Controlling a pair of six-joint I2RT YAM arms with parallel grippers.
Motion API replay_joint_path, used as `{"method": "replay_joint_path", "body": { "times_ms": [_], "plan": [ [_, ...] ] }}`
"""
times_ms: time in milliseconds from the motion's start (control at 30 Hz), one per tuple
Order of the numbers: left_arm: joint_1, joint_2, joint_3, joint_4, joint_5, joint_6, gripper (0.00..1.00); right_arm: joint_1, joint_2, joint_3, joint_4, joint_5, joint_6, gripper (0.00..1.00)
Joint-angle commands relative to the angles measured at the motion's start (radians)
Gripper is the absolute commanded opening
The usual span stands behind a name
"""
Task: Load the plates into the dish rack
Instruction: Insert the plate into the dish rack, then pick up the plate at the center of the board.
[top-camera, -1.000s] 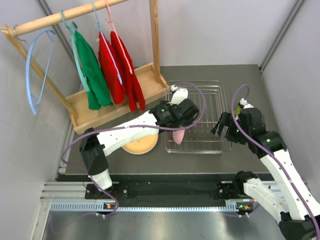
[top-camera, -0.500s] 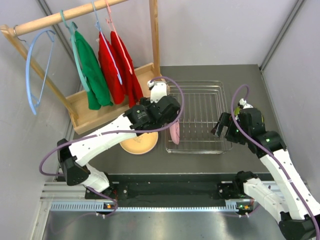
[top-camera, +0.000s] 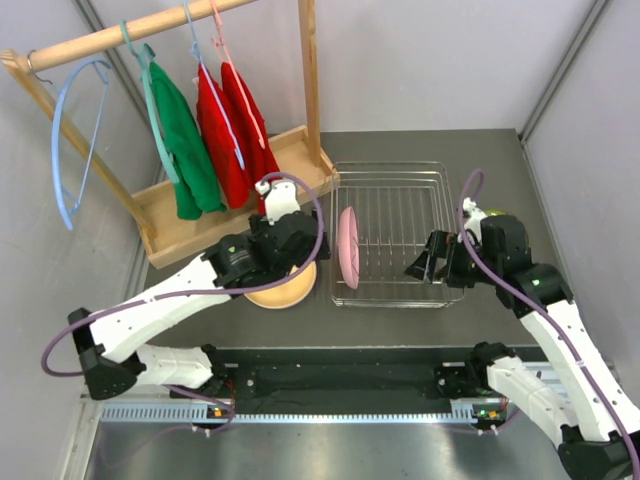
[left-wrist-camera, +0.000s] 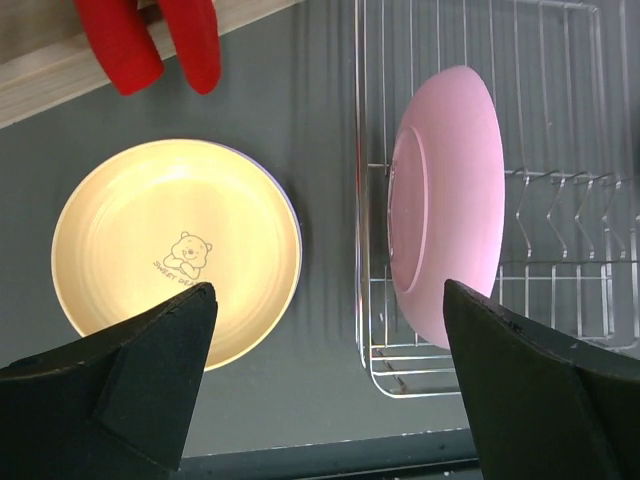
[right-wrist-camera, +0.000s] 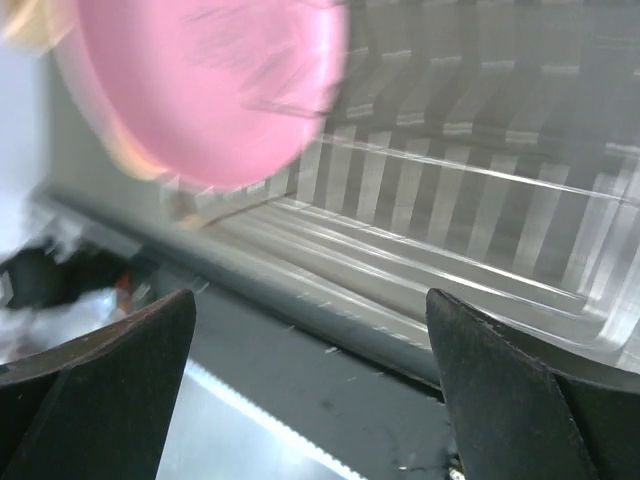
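Observation:
A pink plate (top-camera: 348, 248) stands on edge in the left end of the silver dish rack (top-camera: 405, 215). The left wrist view shows the same pink plate (left-wrist-camera: 450, 200) between the rack's wires (left-wrist-camera: 560, 262). An orange-tan plate (left-wrist-camera: 175, 250) with a bear print lies flat on the table left of the rack, partly under my left arm (top-camera: 283, 293). A lavender rim shows beneath it. My left gripper (top-camera: 296, 256) hangs open above the gap between that plate and the rack, holding nothing (left-wrist-camera: 328, 290). My right gripper (top-camera: 428, 265) is open over the rack's front right corner, empty (right-wrist-camera: 310, 300).
A wooden clothes stand (top-camera: 220, 205) with green and red garments (top-camera: 235, 130) and a blue hanger (top-camera: 70, 130) fills the back left. Red cloth (left-wrist-camera: 150, 40) hangs just beyond the orange-tan plate. The table's near edge and metal rail (top-camera: 330, 400) run below the rack.
My left arm has pulled back to the left, away from the rack, and the pink plate now stands upright there alone. My right gripper has shifted slightly left towards the rack.

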Motion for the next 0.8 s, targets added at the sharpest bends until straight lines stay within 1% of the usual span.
{"method": "replay_joint_path", "body": {
  "times_ms": [0,100,133,200,233,267,333,367,433,467,533,567,700,767],
  "plan": [
    [0.001,-0.106,-0.033,0.035,-0.037,-0.044,0.99,0.033,-0.068,-0.034,0.073,-0.317,-0.05,0.97],
    [0.009,-0.137,-0.049,0.011,-0.072,-0.061,0.99,0.14,-0.128,-0.083,0.1,-0.34,-0.009,0.98],
    [0.012,-0.139,-0.052,0.003,-0.077,-0.067,0.99,0.204,-0.136,-0.1,0.146,-0.343,0.016,0.98],
    [0.022,-0.142,-0.05,-0.012,-0.083,-0.07,0.99,0.277,-0.139,-0.155,0.194,-0.33,0.083,0.98],
    [0.025,-0.143,-0.049,-0.021,-0.087,-0.078,0.99,0.311,-0.132,-0.171,0.218,-0.296,0.106,0.98],
    [0.029,-0.143,-0.046,-0.032,-0.095,-0.086,0.99,0.39,-0.125,-0.183,0.252,-0.269,0.14,0.98],
    [0.03,-0.146,-0.047,-0.054,-0.11,-0.104,0.99,0.472,-0.107,-0.212,0.304,-0.186,0.176,0.99],
    [0.032,-0.151,-0.052,-0.06,-0.112,-0.109,0.99,0.536,-0.096,-0.223,0.359,-0.16,0.203,0.99],
    [0.033,-0.169,-0.067,-0.051,-0.109,-0.11,0.99,0.591,-0.053,-0.243,0.399,-0.095,0.22,0.99],
    [0.036,-0.18,-0.073,-0.048,-0.109,-0.109,0.99,0.633,-0.008,-0.246,0.431,-0.071,0.223,0.99],
    [0.039,-0.189,-0.085,-0.049,-0.109,-0.106,0.99,0.664,0.037,-0.251,0.47,0.015,0.22,0.99],
    [0.042,-0.195,-0.088,-0.052,-0.109,-0.106,0.99,0.673,0.078,-0.254,0.491,0.029,0.216,0.99],
    [0.059,-0.217,-0.134,-0.075,-0.106,-0.126,0.99,0.679,0.157,-0.259,0.623,0.121,0.223,0.99],
    [0.081,-0.235,-0.153,-0.071,-0.089,-0.13,0.99,0.678,0.192,-0.256,0.662,0.152,0.222,0.99]
  ]
}}
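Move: The yellow plate lies flat about 9 cm to my left hand's left, 3 cm ahead and some 18 cm below. The pink plate standing in the dish rack is about 8 cm to that hand's right, 5 ahead and 9 lower. From my right hand the pink plate is roughly 16 cm left, 9 ahead and 5 below, and the rack's middle some 6 left, 16 ahead and 9 below. I swing my open right hand left nearly 14 cm and back about 12, skirting the rack's near side, and sink 6 cm while turning some 30 degrees counter-clockwise; at the end I curl 3 cm forward again by the pink plate's near end. Meanwhile my open left hand, empty, slides 6 cm left, away from the pink plate, to nearly above the yellow one. ##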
